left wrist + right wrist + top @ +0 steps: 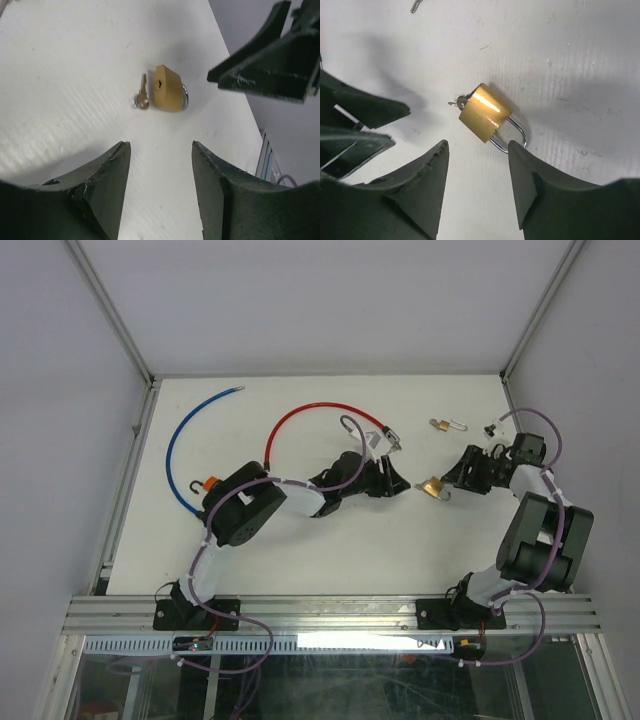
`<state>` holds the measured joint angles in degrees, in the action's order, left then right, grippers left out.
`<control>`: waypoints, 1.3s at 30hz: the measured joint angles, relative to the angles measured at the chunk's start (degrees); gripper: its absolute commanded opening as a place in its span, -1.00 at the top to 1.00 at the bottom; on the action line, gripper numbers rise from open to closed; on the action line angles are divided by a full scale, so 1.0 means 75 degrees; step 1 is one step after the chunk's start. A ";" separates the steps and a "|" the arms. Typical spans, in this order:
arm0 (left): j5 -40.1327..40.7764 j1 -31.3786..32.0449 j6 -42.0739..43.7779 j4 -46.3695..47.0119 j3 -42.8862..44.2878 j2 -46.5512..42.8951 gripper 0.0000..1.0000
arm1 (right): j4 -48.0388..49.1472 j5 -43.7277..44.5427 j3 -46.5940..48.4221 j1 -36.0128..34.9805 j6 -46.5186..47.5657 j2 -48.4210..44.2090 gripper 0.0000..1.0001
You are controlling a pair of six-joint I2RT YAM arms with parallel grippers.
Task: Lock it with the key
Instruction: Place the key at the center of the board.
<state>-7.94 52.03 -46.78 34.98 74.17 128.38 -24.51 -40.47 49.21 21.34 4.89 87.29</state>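
A brass padlock (433,486) (167,88) (484,119) lies flat on the white table between my two grippers, its silver shackle (514,134) closed. A small key (141,95) (459,103) lies loose on the table right beside the padlock's body, out of the keyhole. My left gripper (403,480) (161,150) is open a short way to the left of the padlock, nothing between its fingers. My right gripper (458,472) (477,150) is open too, one fingertip close to the shackle, holding nothing. Its fingers (265,60) show at the upper right of the left wrist view.
A second small padlock (440,425) lies farther back on the table, a small dark item (490,428) to its right. A red cable lock (300,420) and a blue cable lock (185,450) curve across the left half. The enclosure's frame posts stand at the back corners.
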 measured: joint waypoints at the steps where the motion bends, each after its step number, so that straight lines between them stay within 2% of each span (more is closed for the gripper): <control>1: -0.0015 0.0017 0.0201 0.0096 -0.0440 -0.0388 -0.08 | -0.0015 -0.0015 0.0000 0.0000 0.0096 -0.0099 -0.06; 8: -0.0175 0.0163 0.1367 0.1003 -0.3008 -0.2751 -0.19 | -0.0160 -0.0122 0.0000 0.0020 0.0627 -0.0740 -0.05; 15: -0.0111 0.0163 0.2597 0.1597 -0.5450 -0.5505 -0.57 | -0.0286 -0.0562 -0.0020 0.0029 0.1306 -0.1530 -0.04; 19: 0.0055 0.0154 0.3217 0.1472 -0.6312 -0.7038 -0.96 | -0.0242 -0.1090 -0.0198 0.0029 0.1696 -0.2267 -0.04; 23: 0.0323 0.0149 0.3669 0.1166 -0.7018 -0.8469 -0.98 | -0.0125 -0.1690 -0.0522 0.0029 0.2084 -0.3028 -0.04; 27: 0.0542 0.0079 0.3969 0.0790 -0.7565 -0.9445 -0.98 | -0.0064 -0.2261 -0.0702 0.0029 0.2565 -0.3509 -0.10; 32: 0.0664 -0.0006 0.4039 0.0006 -0.7682 -0.9879 -0.98 | -0.0152 -0.2783 -0.0758 0.0017 0.3515 -0.3570 -0.15; 39: 0.0749 -0.0050 0.4336 -0.1868 -0.6965 -1.0063 -0.98 | -0.0988 -0.2704 0.0423 -0.0452 0.4870 -0.2428 -0.19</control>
<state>-2.33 51.66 -14.26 20.97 21.93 52.90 -31.92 -60.75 52.38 17.96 41.41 69.08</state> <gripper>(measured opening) 0.990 0.580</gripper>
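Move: Both hands are already empty and off their things. The key lies about 2 cm ahead of the left hand, 4 cm to its right and 2 cm below; the padlock is some 4 cm farther right, and the red cable's lock end about 15 cm ahead and 2 cm left. From the right hand the padlock is about 1 cm ahead, 3 cm left and 4 cm below, with the key some 4 cm beyond it to the left and the small padlock roughly 19 cm ahead. Touching nothing, both arms clear away from the key and padlock. The left hand sweeps some 23 cm left while drawing back and rising about 12 cm, sinking slightly near the end; its wrist turns and its half-open fingers spread wide. The right hand climbs about 12 cm with a shift left, its fingers staying half open, tipping up towards level and swinging counter-clockwise. ##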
